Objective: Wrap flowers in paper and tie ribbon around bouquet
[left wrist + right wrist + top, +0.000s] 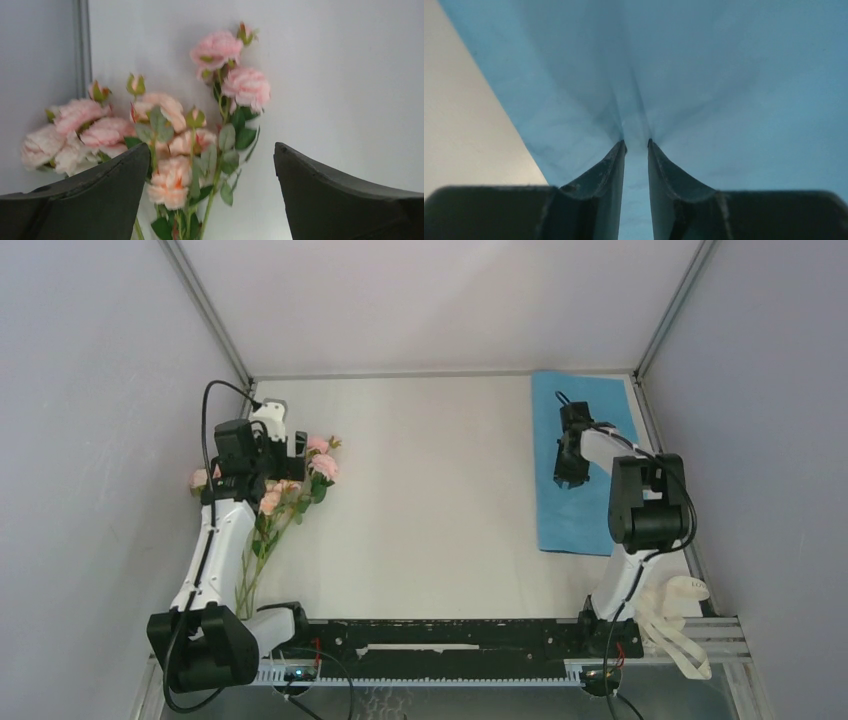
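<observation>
The flowers (295, 490), pink blooms on thin green stems, lie at the table's left with the stems pointing to the near edge. My left gripper (290, 447) hangs over the blooms, open. In the left wrist view the flowers (170, 150) show between and beyond its wide-apart fingers (100, 195), untouched. The blue paper (580, 520) lies flat at the far right. My right gripper (568, 478) is down on it near its left edge. In the right wrist view the narrow jaws (636, 142) pinch a raised ridge of paper (724, 75). The cream ribbon (675, 610) lies piled by the right arm's base.
The white table (440, 500) is walled by grey panels on three sides. A black rail (450, 635) with the arm bases runs along the near edge. A metal frame post (82, 50) stands behind the flowers.
</observation>
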### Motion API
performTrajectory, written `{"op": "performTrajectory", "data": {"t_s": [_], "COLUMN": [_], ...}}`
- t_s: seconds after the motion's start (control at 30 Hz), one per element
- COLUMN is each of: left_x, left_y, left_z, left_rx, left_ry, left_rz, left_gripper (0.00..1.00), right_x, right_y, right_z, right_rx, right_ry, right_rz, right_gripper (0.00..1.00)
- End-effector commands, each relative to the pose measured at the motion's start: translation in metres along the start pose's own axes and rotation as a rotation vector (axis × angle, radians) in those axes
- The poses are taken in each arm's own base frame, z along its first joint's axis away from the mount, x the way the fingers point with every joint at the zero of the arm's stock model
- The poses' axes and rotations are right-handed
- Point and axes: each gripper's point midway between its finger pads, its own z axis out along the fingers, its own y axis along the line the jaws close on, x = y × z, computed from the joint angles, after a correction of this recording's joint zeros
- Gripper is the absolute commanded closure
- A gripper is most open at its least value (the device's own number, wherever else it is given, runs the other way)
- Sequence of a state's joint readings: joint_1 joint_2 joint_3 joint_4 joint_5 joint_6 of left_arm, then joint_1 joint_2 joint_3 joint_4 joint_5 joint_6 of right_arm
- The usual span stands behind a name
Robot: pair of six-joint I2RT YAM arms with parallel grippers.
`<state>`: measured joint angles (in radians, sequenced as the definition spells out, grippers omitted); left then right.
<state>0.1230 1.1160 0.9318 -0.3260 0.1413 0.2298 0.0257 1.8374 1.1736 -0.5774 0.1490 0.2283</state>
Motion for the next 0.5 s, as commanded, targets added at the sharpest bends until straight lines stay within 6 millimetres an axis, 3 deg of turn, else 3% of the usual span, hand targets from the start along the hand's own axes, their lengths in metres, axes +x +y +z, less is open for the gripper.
{"op": "performTrajectory", "data": {"t_s": [0.0,0.13,0.2,0.33,0.4,0.47], "left_x": [0.034,0.035,0.036,0.038,0.041,0.044], "left_y": [-0.004,-0.006,-0.007,-0.013,-0.028,-0.055], "left_z": [-0.013,-0.016,-0.016,-0.016,-0.020,-0.030], "left_rx": [0.020,0.029,0.035,0.072,0.160,0.300], "left_ry": [0.145,0.154,0.158,0.180,0.198,0.210], "left_rz": [0.033,0.033,0.032,0.026,0.046,0.100], "left_gripper": [0.02,0.01,0.01,0.02,0.01,0.01], "right_x": [0.029,0.068,0.088,0.105,0.100,0.082], "right_y": [0.028,0.090,0.138,0.226,0.253,0.263], "right_z": [-0.005,-0.007,-0.020,-0.057,-0.082,-0.106], "right_rx": [0.010,-0.097,-0.192,-0.382,-0.434,-0.459], "right_ry": [0.171,0.304,0.329,0.295,0.242,0.155], "right_rz": [-0.133,-0.280,-0.379,-0.533,-0.585,-0.585], "right_gripper": [0.68,0.68,0.68,0.68,0.68,0.68]}}
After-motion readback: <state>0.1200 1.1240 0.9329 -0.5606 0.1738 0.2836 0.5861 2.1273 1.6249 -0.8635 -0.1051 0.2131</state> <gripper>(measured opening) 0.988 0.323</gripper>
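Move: Under the right fingertips, which already rest on it, lies the blue paper, its middle about 4 cm ahead of the hand, 4 cm to the right and 1 cm below. The paper's left edge runs some 8 cm to the hand's left, level with it, and the white ribbon lies roughly 27 cm back and 15 cm to the right. From the left hand the paper's middle is about 67 cm to the right, 5 cm ahead and 20 cm lower. Dragging the paper with its nearly shut fingertips pressed down on it, the right hand sweeps fast to the left at table height, about 26 cm towards the middle of the table, easing slightly back near the end. Its wrist turns some 35 degrees counter-clockwise, the gap unchanged. The open left hand sinks and draws back about 4 cm each over the flowers, fingers tipping down. ##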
